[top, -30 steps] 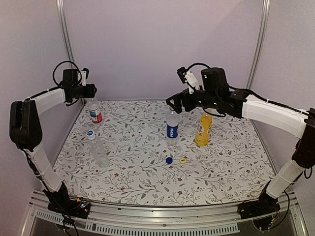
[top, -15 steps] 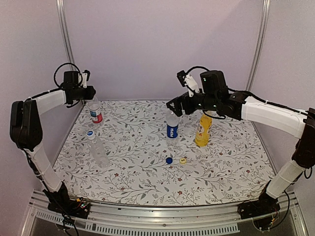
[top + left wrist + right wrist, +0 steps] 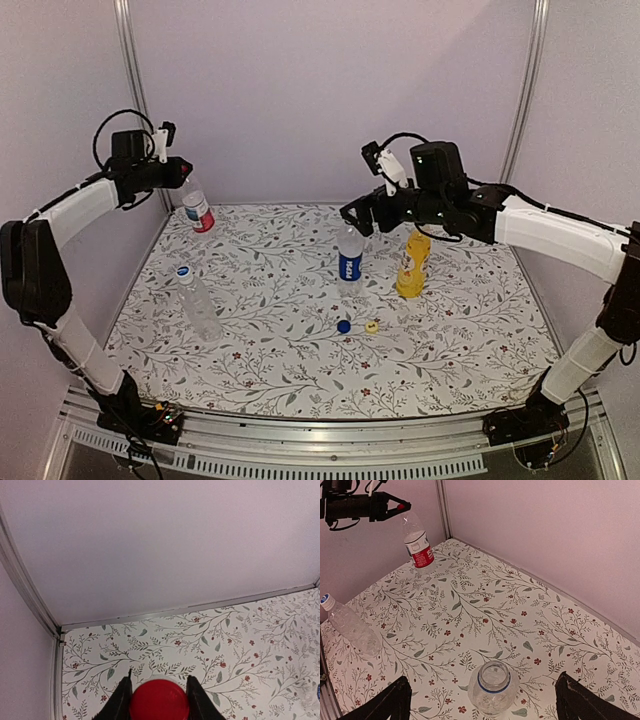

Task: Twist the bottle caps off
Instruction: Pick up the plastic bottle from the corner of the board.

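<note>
My left gripper (image 3: 183,172) is shut on the red cap (image 3: 159,700) of the red-white label bottle (image 3: 198,211), which hangs tilted below it at the back left corner; it also shows in the right wrist view (image 3: 417,542). My right gripper (image 3: 358,212) is open wide, its fingers (image 3: 385,705) spread on either side above the blue-label bottle (image 3: 349,257), whose mouth (image 3: 490,680) is uncapped. The yellow bottle (image 3: 411,265) stands just right of it. The plain clear bottle (image 3: 198,302) with a blue cap leans at the left.
A loose blue cap (image 3: 343,326) and a loose yellow cap (image 3: 371,326) lie on the floral mat (image 3: 300,370) in front of the two middle bottles. Walls and a metal post (image 3: 135,75) close in the back left corner.
My left gripper has risen and drawn back toward the corner, taking the red-white label bottle up and tilting it. My right arm has barely moved.
</note>
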Controlling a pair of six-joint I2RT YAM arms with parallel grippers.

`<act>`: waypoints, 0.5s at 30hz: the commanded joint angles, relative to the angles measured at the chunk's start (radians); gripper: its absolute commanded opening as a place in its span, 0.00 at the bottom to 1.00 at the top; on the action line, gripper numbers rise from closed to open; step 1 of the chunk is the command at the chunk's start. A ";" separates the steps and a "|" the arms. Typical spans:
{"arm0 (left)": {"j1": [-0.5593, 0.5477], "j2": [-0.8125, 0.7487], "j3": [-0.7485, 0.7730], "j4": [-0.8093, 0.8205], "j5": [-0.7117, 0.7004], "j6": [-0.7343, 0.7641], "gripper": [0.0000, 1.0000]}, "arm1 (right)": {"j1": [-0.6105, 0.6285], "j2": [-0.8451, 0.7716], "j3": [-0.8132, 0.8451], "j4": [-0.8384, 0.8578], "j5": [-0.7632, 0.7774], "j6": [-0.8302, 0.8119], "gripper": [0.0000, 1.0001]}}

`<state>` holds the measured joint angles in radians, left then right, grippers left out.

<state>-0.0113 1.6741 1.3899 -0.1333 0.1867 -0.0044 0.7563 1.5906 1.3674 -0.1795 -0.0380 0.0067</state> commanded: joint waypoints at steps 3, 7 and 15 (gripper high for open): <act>-0.065 -0.202 0.044 0.034 0.283 -0.034 0.16 | -0.003 -0.115 0.015 0.008 -0.054 -0.062 0.99; -0.123 -0.266 0.082 -0.002 0.487 -0.029 0.16 | 0.001 -0.157 0.049 0.000 -0.156 -0.078 0.99; -0.254 -0.388 0.002 0.154 0.803 -0.076 0.12 | 0.046 -0.181 0.141 -0.048 -0.354 -0.117 0.99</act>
<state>-0.2123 1.3144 1.4235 -0.0719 0.8135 -0.0376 0.7723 1.4212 1.4361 -0.1825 -0.2493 -0.0692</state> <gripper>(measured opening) 0.303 0.989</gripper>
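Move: The red-capped bottle already hangs by its cap from the left fingers, its middle about 10 cm below them, 3 cm right and 1 cm farther out; from the right hand it lies some 48 cm left, 17 cm ahead and 12 cm below. The right gripper is roughly 51 cm right of the left, 16 cm back and 2 cm higher, with the Pepsi bottle nearly straight beneath it (1 cm ahead, 1 cm left, 17 cm down). The clear bottle stands 28 cm back from the left hand, 9 cm right and 16 cm below. Keep the left fingers shut on the red cap and sweep the bottle up about 20 cm while drawing it back and to the right towards the open right gripper, swinging the wrist some 45 degrees clockwise and tipping the fingers up. Meanwhile raise the right gripper clear above the Pepsi bottle and ease it back, wide open, turning slightly counter-clockwise. ##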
